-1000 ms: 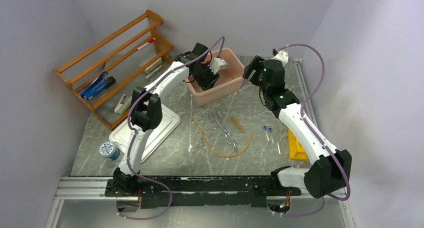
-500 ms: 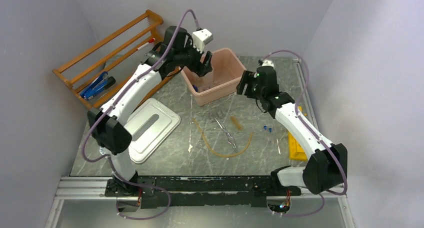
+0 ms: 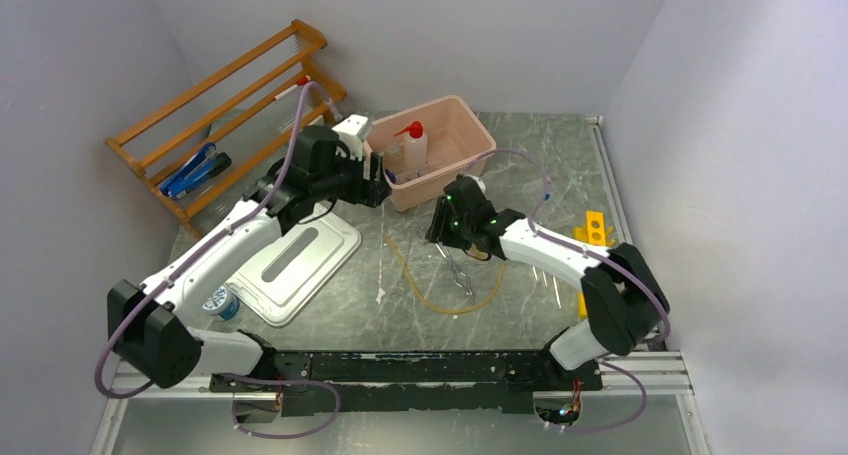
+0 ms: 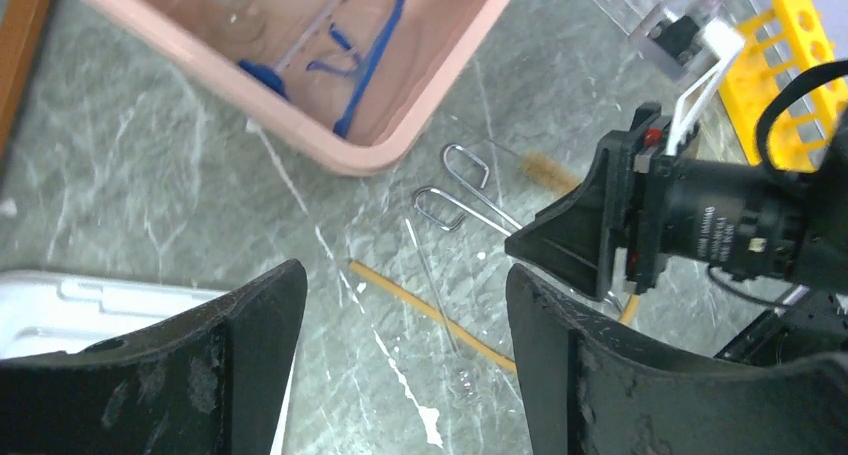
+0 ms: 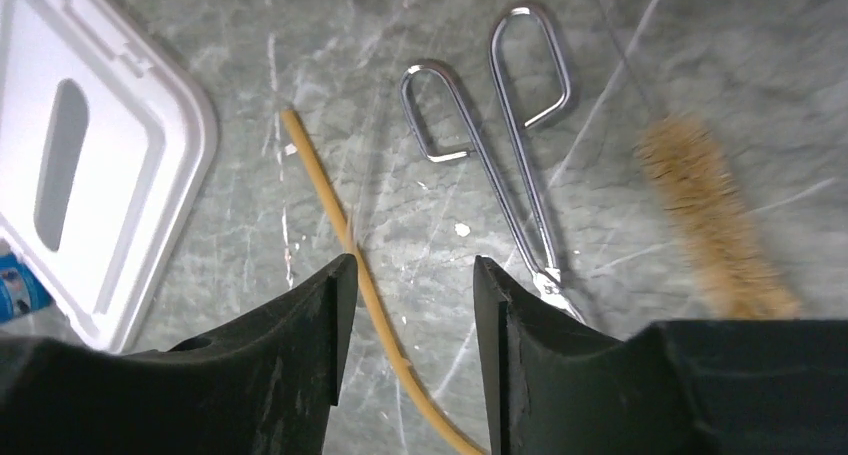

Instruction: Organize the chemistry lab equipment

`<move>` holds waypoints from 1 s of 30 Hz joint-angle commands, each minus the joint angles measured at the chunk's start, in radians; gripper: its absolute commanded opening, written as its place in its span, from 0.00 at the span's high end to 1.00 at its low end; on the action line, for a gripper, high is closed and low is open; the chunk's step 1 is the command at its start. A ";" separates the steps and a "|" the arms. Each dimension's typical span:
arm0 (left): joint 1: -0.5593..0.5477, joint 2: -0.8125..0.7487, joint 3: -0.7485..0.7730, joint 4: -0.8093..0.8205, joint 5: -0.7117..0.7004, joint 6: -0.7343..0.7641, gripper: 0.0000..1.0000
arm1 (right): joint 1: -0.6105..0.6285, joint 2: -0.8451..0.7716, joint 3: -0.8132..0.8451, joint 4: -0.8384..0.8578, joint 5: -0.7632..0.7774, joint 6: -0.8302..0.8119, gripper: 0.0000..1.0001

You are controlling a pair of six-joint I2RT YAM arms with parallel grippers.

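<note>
The white red-capped squeeze bottle stands in the pink tub, and the blue-framed goggles lie in there too. Metal tongs, tan rubber tubing and a small brush lie on the table in front of the tub. My right gripper hangs low over them, open, with the tubing lying on the table below its fingers. My left gripper is open and holds nothing, just left of the tub's near corner. The right arm partly hides the yellow tube rack.
A white lid lies on the table at the left, with a blue-capped jar beside it. The orange wooden shelf rack stands at the back left. Only the right gripper is low over the tongs.
My left arm has drawn back from above the tub to its near left corner; the squeeze bottle now shows standing inside. My right arm has swung from the back right down over the tongs, jaws narrowing.
</note>
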 commanded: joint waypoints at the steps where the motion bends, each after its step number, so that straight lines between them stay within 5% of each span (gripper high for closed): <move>1: 0.001 -0.087 -0.091 0.083 -0.150 -0.150 0.23 | 0.041 0.090 -0.027 0.140 -0.019 0.219 0.51; 10: 0.001 -0.204 -0.215 0.091 -0.239 -0.226 0.25 | 0.147 0.232 0.036 0.167 0.071 0.328 0.52; 24: 0.001 -0.246 -0.224 0.044 -0.307 -0.163 0.25 | 0.230 0.364 0.157 0.014 0.262 0.432 0.73; 30: 0.002 -0.251 -0.185 -0.066 -0.549 -0.233 0.24 | 0.288 0.393 0.221 -0.173 0.418 0.471 0.79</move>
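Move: The thin glass rod lies about 8 cm to the right hand's left, some 2 cm back and 8 cm below it, lying across the rubber tube. At that same table level, the metal tongs have their middle about 3 cm back and 2 cm to the right of the hand, and the bottle brush lies 7 cm right and 2 cm ahead of it. From the left hand, the rod is about 6 cm back, 5 cm right and 23 cm down. The right hand swings left about 8 cm and sinks some 7 cm, away from over the tongs and down to the glass rod where it crosses the rubber tube; most of the drop comes early, then the fingers close from half open to a narrow gap around the rod while the wrist turns about 15 degrees clockwise. Meanwhile the empty left hand draws off about 7 cm to the left, away from the pink bin and the right arm, turning some 25 degrees counter-clockwise with its fingers staying open. ##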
